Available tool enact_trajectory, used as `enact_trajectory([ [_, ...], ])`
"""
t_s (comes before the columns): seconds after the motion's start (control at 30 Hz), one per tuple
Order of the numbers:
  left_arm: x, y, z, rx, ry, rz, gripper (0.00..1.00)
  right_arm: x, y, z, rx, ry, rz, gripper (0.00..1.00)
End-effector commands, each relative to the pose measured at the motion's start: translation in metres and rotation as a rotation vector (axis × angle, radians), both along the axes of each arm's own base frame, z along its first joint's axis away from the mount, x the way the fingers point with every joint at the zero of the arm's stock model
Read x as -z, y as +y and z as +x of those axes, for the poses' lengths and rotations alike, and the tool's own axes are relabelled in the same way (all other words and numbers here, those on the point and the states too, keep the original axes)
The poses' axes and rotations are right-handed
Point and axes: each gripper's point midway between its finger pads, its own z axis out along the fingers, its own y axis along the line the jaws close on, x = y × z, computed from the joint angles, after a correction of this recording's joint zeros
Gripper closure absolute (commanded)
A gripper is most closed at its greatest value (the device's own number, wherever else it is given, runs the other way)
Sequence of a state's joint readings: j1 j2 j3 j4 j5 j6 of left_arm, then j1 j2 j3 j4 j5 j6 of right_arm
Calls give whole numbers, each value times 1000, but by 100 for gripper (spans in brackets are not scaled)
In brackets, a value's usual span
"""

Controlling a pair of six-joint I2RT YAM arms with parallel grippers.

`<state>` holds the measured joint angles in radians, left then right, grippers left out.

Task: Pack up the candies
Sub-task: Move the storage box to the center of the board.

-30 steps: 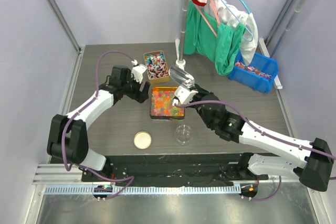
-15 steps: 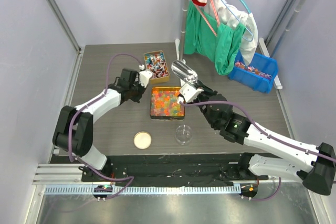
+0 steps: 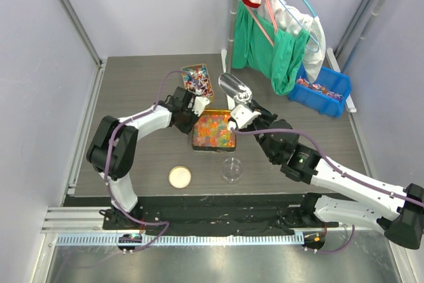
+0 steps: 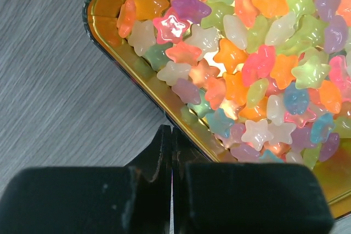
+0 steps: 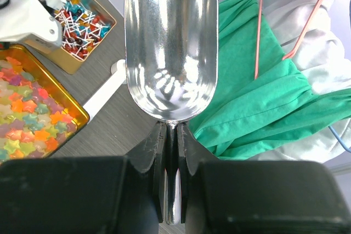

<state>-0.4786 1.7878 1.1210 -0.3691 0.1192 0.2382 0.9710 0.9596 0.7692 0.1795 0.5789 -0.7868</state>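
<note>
The candies (image 3: 197, 79), small sweets in red, blue and white wrappers, fill a small gold tin at the back of the table; the right wrist view shows the candies (image 5: 82, 26) at upper left. My left gripper (image 3: 196, 108) is shut with nothing between its fingers. Its tips (image 4: 171, 135) rest at the near left rim of the gold tin of jelly stars (image 4: 109, 31). My right gripper (image 5: 171, 127) is shut on the handle of an empty metal scoop (image 5: 170, 36). The scoop (image 3: 230, 87) hangs just right of the candy tin.
A clear cup (image 3: 232, 169) and a round lid (image 3: 179, 177) sit near the front edge. A blue bin (image 3: 324, 91) of wrapped sweets stands at back right. Green and white cloths (image 3: 278, 51) hang on a pole (image 3: 230, 24) behind the scoop.
My left gripper has shut and moved right from beside the candy tin to the jelly tin's left side. The jelly tin has shifted slightly right. The right arm with the scoop moved a little back.
</note>
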Motion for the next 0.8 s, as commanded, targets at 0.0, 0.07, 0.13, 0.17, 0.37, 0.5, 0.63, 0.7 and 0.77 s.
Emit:
enact_trajectory([
  [0.0, -4, -32, 3, 54, 26, -13, 100, -21, -3, 0, 10, -47, 92, 99],
  [0.07, -1, -42, 5, 68, 48, -8, 100, -21, -3, 0, 10, -48, 91, 99],
  [0.13, -3, -54, 2, 99, 63, -14, 100, -22, -4, 0, 13, -51, 90, 99],
  [0.17, -3, -58, 1, 110, 65, -20, 100, -22, -4, 0, 11, -52, 90, 99],
  [0.37, -8, -85, -6, 181, 63, -28, 100, -20, -3, 1, 12, -51, 83, 99],
  [0.5, -10, -104, -6, 205, 86, -57, 100, -18, -3, 1, 12, -49, 79, 99],
  [0.63, -11, -129, -6, 236, 112, -88, 100, -20, -5, 1, 19, -54, 81, 99],
  [0.7, -17, -137, -4, 229, 115, -106, 100, -20, -5, 1, 22, -56, 80, 99],
  [0.77, -19, -137, 1, 214, 102, -97, 100, -19, -5, 1, 23, -52, 75, 99],
])
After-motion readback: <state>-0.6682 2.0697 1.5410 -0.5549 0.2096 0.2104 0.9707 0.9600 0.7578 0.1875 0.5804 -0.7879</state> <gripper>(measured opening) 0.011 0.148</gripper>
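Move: The storage box of star candies stands against the left hand's fingertips, its middle about 9 cm to the right and 2 cm back, near the same height. From that hand, the lollipop box is about 18 cm ahead and 2 cm right, the glass bowl 18 cm back and 17 cm right, the round lid 20 cm back and 5 cm left. The box's middle lies some 12 cm left of the right hand, 3 cm ahead and 29 cm below. Pushing with shut fingertips still against the storage box's left side, the left hand travels about 12 cm to the right, low and nearly level, towards the space below the scoop. It keeps the box ahead of its fingers while its wrist turns some 10 degrees clockwise. ##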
